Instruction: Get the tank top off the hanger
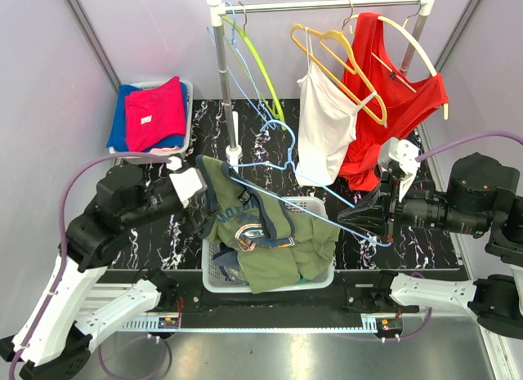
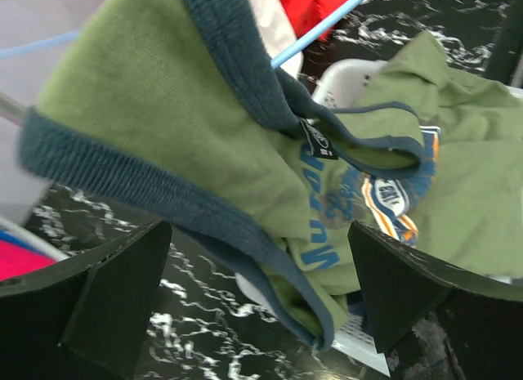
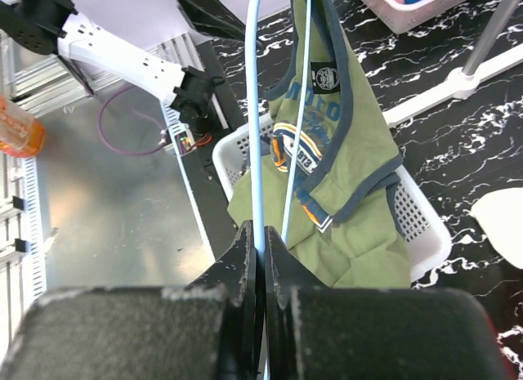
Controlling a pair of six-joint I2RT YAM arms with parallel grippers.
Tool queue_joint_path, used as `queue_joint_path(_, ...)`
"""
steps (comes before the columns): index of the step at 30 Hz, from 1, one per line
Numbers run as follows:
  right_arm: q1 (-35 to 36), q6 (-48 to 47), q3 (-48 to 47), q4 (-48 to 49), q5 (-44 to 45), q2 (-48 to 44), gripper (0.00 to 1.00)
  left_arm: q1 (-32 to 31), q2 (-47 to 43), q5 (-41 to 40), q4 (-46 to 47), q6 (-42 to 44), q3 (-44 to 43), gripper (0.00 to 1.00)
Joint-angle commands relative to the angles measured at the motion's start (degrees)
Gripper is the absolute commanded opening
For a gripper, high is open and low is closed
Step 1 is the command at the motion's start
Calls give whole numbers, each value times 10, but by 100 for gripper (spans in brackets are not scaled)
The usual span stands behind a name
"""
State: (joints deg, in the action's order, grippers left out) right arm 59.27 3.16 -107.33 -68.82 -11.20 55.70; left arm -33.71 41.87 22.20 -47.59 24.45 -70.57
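The green tank top [image 1: 261, 233] with navy trim is draped over the light-blue hanger [image 1: 351, 229] and sags into the white basket [image 1: 323, 204]. My left gripper [image 1: 198, 196] sits at the garment's left edge and is open. In the left wrist view its fingers [image 2: 114, 298] stand wide apart, with the tank top's [image 2: 163, 110] navy hem hanging loose between them. My right gripper [image 3: 260, 241] is shut on the hanger's wire [image 3: 254, 110]. It holds the hanger's right end [image 1: 382, 221] above the basket's right side.
A clothes rail [image 1: 319, 4] at the back carries a lime hanger, a white top [image 1: 323, 127] on a yellow hanger and a red top [image 1: 392, 110]. Its upright pole [image 1: 225, 78] stands just behind the basket. A bin of pink and blue clothes [image 1: 151, 114] sits back left.
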Motion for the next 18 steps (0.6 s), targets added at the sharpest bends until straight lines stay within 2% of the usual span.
queue_joint_path(1,2,10,-23,5,-22,3,0,12,20,66,56,-51,1,98)
queue_joint_path(4,3,12,-27,-4,-22,5,0,17,41,108,69,-70,-13,86)
queue_joint_path(7,3,17,-34,-18,-22,5,0,22,52,127,77,-78,-20,56)
queue_joint_path(8,2,18,-37,-22,-18,3,0,23,52,126,79,-77,-21,20)
queue_joint_path(10,2,21,-55,-41,-11,3,0,25,47,112,79,-73,-19,0)
queue_joint_path(15,2,31,-124,-116,20,8,0,28,27,74,65,-42,-9,0)
queue_joint_path(18,2,46,-147,-137,73,3,0,31,16,35,65,-35,-10,0)
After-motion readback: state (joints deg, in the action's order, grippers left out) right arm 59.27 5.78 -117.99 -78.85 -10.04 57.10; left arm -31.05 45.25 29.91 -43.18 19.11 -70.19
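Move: The tank top's near shoulder, draped on the blue hanger's free end, lies some 4 cm to the left hand's right, about 2 cm ahead and roughly level with it. The hanger's middle is about 16 cm right of that hand, 2 cm ahead and 5 cm above; the white basket about 13 cm right, 2 cm back and some 27 cm below. From the right hand that shoulder lies around 25 cm to the left, 10 cm ahead and 9 cm lower. The tank top's navy-edged shoulder is taken between the left fingers, which go about 3 cm right into it, tipping down nearly 10 degrees, and close from wide open to pinch the cloth. The right hand keeps its shut grip on the blue hanger, easing back a little, then drawing some 3 cm right and slightly back and up, away from the pinched shoulder. ##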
